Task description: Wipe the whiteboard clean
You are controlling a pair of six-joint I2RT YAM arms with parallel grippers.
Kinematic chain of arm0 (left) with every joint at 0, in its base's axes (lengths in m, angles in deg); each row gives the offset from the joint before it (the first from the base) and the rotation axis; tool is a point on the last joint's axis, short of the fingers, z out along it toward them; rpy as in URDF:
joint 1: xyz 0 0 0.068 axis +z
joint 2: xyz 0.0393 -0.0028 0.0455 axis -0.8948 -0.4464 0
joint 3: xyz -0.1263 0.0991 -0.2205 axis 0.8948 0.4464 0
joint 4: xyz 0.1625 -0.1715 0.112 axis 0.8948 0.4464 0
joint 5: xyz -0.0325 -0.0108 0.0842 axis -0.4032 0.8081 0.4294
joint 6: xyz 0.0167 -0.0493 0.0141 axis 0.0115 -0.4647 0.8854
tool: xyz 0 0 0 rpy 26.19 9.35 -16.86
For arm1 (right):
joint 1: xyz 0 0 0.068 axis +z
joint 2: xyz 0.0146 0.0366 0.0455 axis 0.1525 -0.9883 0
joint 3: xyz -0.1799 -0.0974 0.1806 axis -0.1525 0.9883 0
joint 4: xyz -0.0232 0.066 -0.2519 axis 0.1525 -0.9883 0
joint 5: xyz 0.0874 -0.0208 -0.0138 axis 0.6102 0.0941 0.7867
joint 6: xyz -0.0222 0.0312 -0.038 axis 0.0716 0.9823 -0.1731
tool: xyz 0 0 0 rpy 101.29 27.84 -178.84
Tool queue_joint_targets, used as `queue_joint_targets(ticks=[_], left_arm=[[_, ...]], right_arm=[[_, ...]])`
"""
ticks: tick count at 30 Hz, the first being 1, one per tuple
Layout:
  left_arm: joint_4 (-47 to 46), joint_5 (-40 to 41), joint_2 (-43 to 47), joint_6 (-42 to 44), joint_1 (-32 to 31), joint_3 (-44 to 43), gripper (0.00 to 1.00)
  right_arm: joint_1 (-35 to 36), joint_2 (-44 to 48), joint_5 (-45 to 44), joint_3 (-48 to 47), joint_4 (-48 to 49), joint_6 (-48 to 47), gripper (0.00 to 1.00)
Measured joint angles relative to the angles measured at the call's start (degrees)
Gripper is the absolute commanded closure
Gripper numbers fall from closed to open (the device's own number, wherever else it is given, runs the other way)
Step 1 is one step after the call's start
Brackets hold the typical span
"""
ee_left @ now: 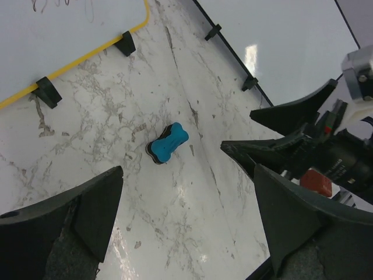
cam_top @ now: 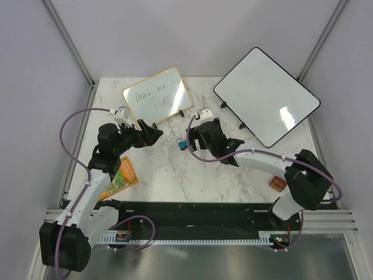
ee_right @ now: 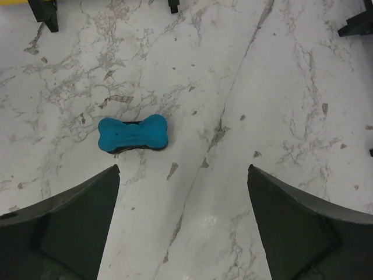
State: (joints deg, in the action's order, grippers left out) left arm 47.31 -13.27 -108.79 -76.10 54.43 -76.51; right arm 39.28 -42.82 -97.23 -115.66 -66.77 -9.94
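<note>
A small yellow-framed whiteboard [cam_top: 157, 94] with handwriting stands on black feet at the back centre; its lower edge shows in the left wrist view [ee_left: 70, 29]. A blue bone-shaped eraser [cam_top: 182, 144] lies flat on the marble table between the two grippers, also seen in the left wrist view [ee_left: 167, 143] and the right wrist view [ee_right: 133, 134]. My left gripper [cam_top: 156, 133] is open and empty, left of the eraser [ee_left: 187, 175]. My right gripper [cam_top: 191, 139] is open and empty, just right of the eraser [ee_right: 183, 169], not touching it.
A larger black-framed whiteboard [cam_top: 267, 96] stands at the back right, blank. An orange packet [cam_top: 121, 178] lies under the left arm. A small red-brown block [cam_top: 277, 182] sits near the right arm's base. The right gripper's fingers [ee_left: 297, 134] show in the left wrist view.
</note>
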Motion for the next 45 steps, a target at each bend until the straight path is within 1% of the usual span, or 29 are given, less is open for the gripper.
queue_joint_targets(ticks=[2,4,7,8,10,11,13,14,16,19,24,27,28,29,30,31,32,33,36,41,45], left_arm=[[4.94,0.00,-0.02,0.11,0.11,-2.97,0.01],[9.51,-0.33,-0.48,0.81,0.26,-6.95,0.01],[16.09,-1.44,-2.64,2.84,0.33,-13.03,0.01],[18.49,-1.51,-3.91,3.76,0.31,-15.19,0.02],[22.47,-1.44,-7.04,5.62,0.33,-18.29,0.03],[24.15,-1.38,-8.57,6.62,0.37,-18.82,0.02],[27.28,-1.33,-10.27,7.87,0.63,-18.51,0.02],[29.20,-1.33,-10.91,8.57,0.81,-18.08,0.02],[31.52,-1.38,-10.91,9.20,1.01,-17.25,0.01],[32.50,-1.92,-9.51,9.49,1.14,-15.76,0.01],[32.70,-3.72,-8.61,9.57,1.33,-15.45,0.01],[32.68,-4.70,-8.66,9.60,1.99,-15.45,0.01],[32.70,-5.01,-8.72,9.60,2.27,-15.45,0.01],[32.68,-5.42,-8.85,9.60,2.54,-15.45,0.01],[32.68,-5.60,-9.01,9.60,2.73,-15.45,0.01],[32.68,-5.73,-9.07,9.60,2.95,-15.45,0.01],[32.68,-5.84,-9.16,9.60,3.17,-15.45,0.01],[32.68,-5.95,-9.20,9.60,3.32,-15.45,0.01],[32.68,-6.14,-9.20,9.60,3.87,-15.45,0.01],[32.68,-6.78,-9.40,9.60,4.57,-15.30,0.01],[32.68,-7.04,-9.44,9.62,4.87,-15.04,0.02]], right_arm=[[0.00,-5.64,0.52,-5.05,-1.25,-2.29,0.02],[0.00,-8.83,0.85,-7.63,-1.77,-4.04,0.03],[-0.37,-12.35,2.86,-9.84,-1.99,-5.60,0.10],[-0.68,-13.14,3.56,-10.21,-2.03,-5.62,0.15],[-2.29,-15.06,6.49,-10.95,-2.25,-5.27,0.17],[-3.30,-15.80,7.50,-11.06,-2.29,-4.96,0.22],[-5.03,-17.03,9.01,-11.39,-2.71,-4.33,0.26],[-6.01,-17.92,9.92,-11.82,-2.84,-3.85,0.30],[-7.02,-19.12,10.71,-12.57,-3.17,-3.41,0.35],[-7.19,-19.71,13.31,-12.81,-3.54,-2.47,0.45],[-4.85,-19.71,16.33,-12.26,-3.39,-1.20,0.48],[-2.80,-19.71,17.44,-10.71,-3.13,-0.15,0.67],[-2.32,-19.71,17.75,-10.34,-3.08,-0.07,0.78],[-1.75,-19.82,18.34,-9.94,-2.99,0.63,0.82],[-1.40,-20.06,18.82,-9.79,-2.78,1.22,0.90],[-1.27,-20.46,19.23,-9.79,-2.45,1.57,0.93],[-1.03,-20.94,19.52,-9.79,-1.88,1.79,0.94],[-0.87,-21.46,19.71,-9.79,-1.55,1.97,0.99],[-0.44,-23.52,20.31,-10.64,0.24,2.99,1.00],[0.61,-27.74,20.04,-15.28,1.99,3.98,1.00],[0.96,-31.01,17.18,-20.06,0.76,4.15,1.00]])
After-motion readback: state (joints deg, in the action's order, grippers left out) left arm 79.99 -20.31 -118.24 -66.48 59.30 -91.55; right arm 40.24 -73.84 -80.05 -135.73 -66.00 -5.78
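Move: The eraser lies about 6 cm to the right hand's left, some 2 cm ahead and 11 cm below. The small whiteboard's middle is about 19 cm farther out than the eraser and 10 cm to its left; the large whiteboard's is roughly 20 cm ahead of the right hand and 26 cm to its right, 12 cm below. From the left hand, the eraser is about 9 cm to the right, 4 cm ahead and 18 cm below. The open right hand sinks some 11 cm towards the eraser, first reaching forward, then drawing back and left while tipping down nearly 20 degrees, turning a little counter-clockwise and closing fully; low at the table, the shut fingertips then slide on left and slightly forward, ending against the eraser's left end with nothing between them. The open left hand rises briefly, then settles about 3 cm lower and a little farther back, its fingers tipping down some 20 degrees. ##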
